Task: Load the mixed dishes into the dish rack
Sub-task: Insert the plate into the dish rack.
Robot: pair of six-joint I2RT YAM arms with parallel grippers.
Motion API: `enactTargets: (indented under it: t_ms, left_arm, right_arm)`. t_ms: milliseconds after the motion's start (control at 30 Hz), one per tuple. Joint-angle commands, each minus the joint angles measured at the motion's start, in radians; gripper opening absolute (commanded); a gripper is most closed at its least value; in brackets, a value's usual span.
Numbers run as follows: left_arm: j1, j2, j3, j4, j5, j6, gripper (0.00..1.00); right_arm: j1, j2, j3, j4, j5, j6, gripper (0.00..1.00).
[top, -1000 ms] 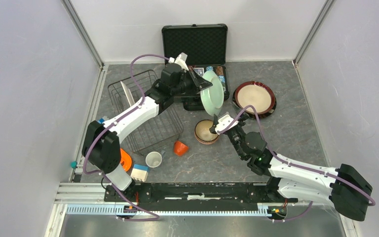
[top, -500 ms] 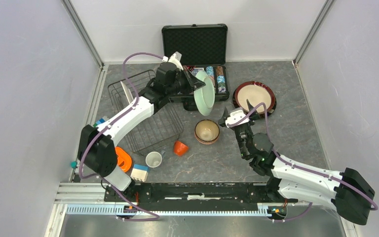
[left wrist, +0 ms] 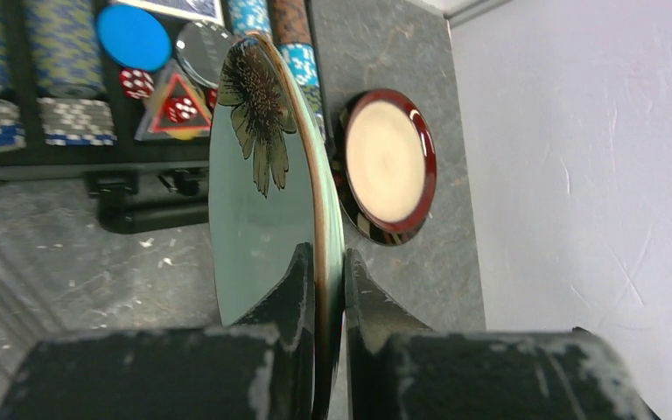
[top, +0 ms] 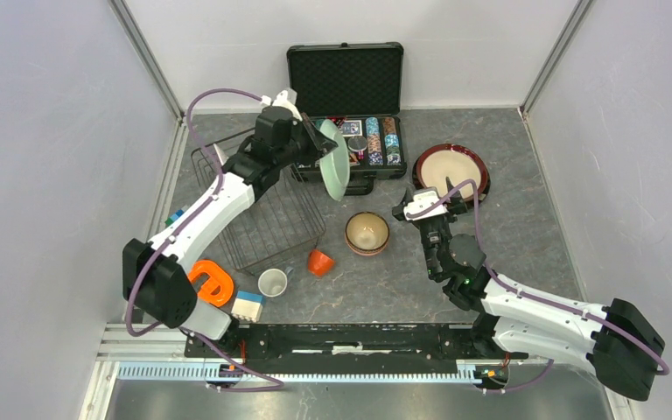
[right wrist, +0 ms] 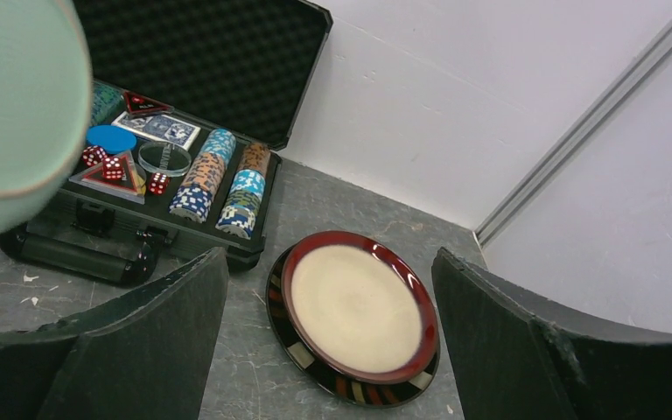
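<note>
My left gripper (top: pixel 322 145) (left wrist: pixel 324 255) is shut on the rim of the teal flower plate (top: pixel 335 163) (left wrist: pixel 258 201). It holds the plate on edge in the air, just right of the dish rack (top: pixel 267 229). A white plate (top: pixel 221 164) stands upright in the rack's far left. My right gripper (top: pixel 426 203) (right wrist: pixel 330 255) is open and empty. It hovers between the tan bowl (top: pixel 367 233) and the dark-rimmed beige plate (top: pixel 451 171) (right wrist: pixel 357 311), facing that plate. An orange cup (top: pixel 319 262) and a white cup (top: pixel 272 283) lie in front of the rack.
An open black case of poker chips (top: pixel 346 80) (right wrist: pixel 194 188) sits at the back, close behind the held plate. An orange ring toy (top: pixel 212 282) and a white-and-blue block (top: pixel 247 305) lie near the left arm's base. White walls enclose three sides.
The left arm has moved a little left with the teal plate, closer to the rack's right edge. The right gripper has moved right, off the bowl, and stayed open.
</note>
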Motion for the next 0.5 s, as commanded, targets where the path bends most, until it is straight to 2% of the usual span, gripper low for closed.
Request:
enactTargets:
  t_ms: [0,133,467]
  left_arm:
    - [0.029,-0.109,0.077,0.085,-0.055,0.057,0.02]
    - [0.045,-0.136,0.072,0.064,-0.095,0.065,0.02]
    - [0.089,-0.221,0.038,-0.009,-0.302,0.111,0.02]
  right_arm:
    - [-0.008,-0.008,-0.006,0.034,0.027,0.028,0.90]
    - [-0.011,-0.005,-0.006,0.028,0.027,0.032,0.90]
    - [-0.021,0.001,-0.007,0.011,0.035,0.041,0.91]
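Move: The left hand already holds the green plate up on edge; the middle of the dish rack it is bound for lies about 23 cm to its left, level fore and aft, some 22 cm lower. The white plate standing in the rack is about 28 cm left, 3 cm ahead and 16 cm below. The poker case is 16 cm ahead and 3 cm right, the bowls 10 cm back and 8 cm right, both about 25 cm down. From the right hand, the rack is some 44 cm left, 11 cm ahead and 21 cm down. Keeping its pinch on the green plate's rim, the left hand carries it left about 7 cm towards the dish rack, in front of the poker case, and lifts it some 3 cm on the way. The wrist swings steadily counter-clockwise, a little over 10 degrees, with only a slight roll and tip-up besides, and the fingers stay closed on the rim without yet lowering. ##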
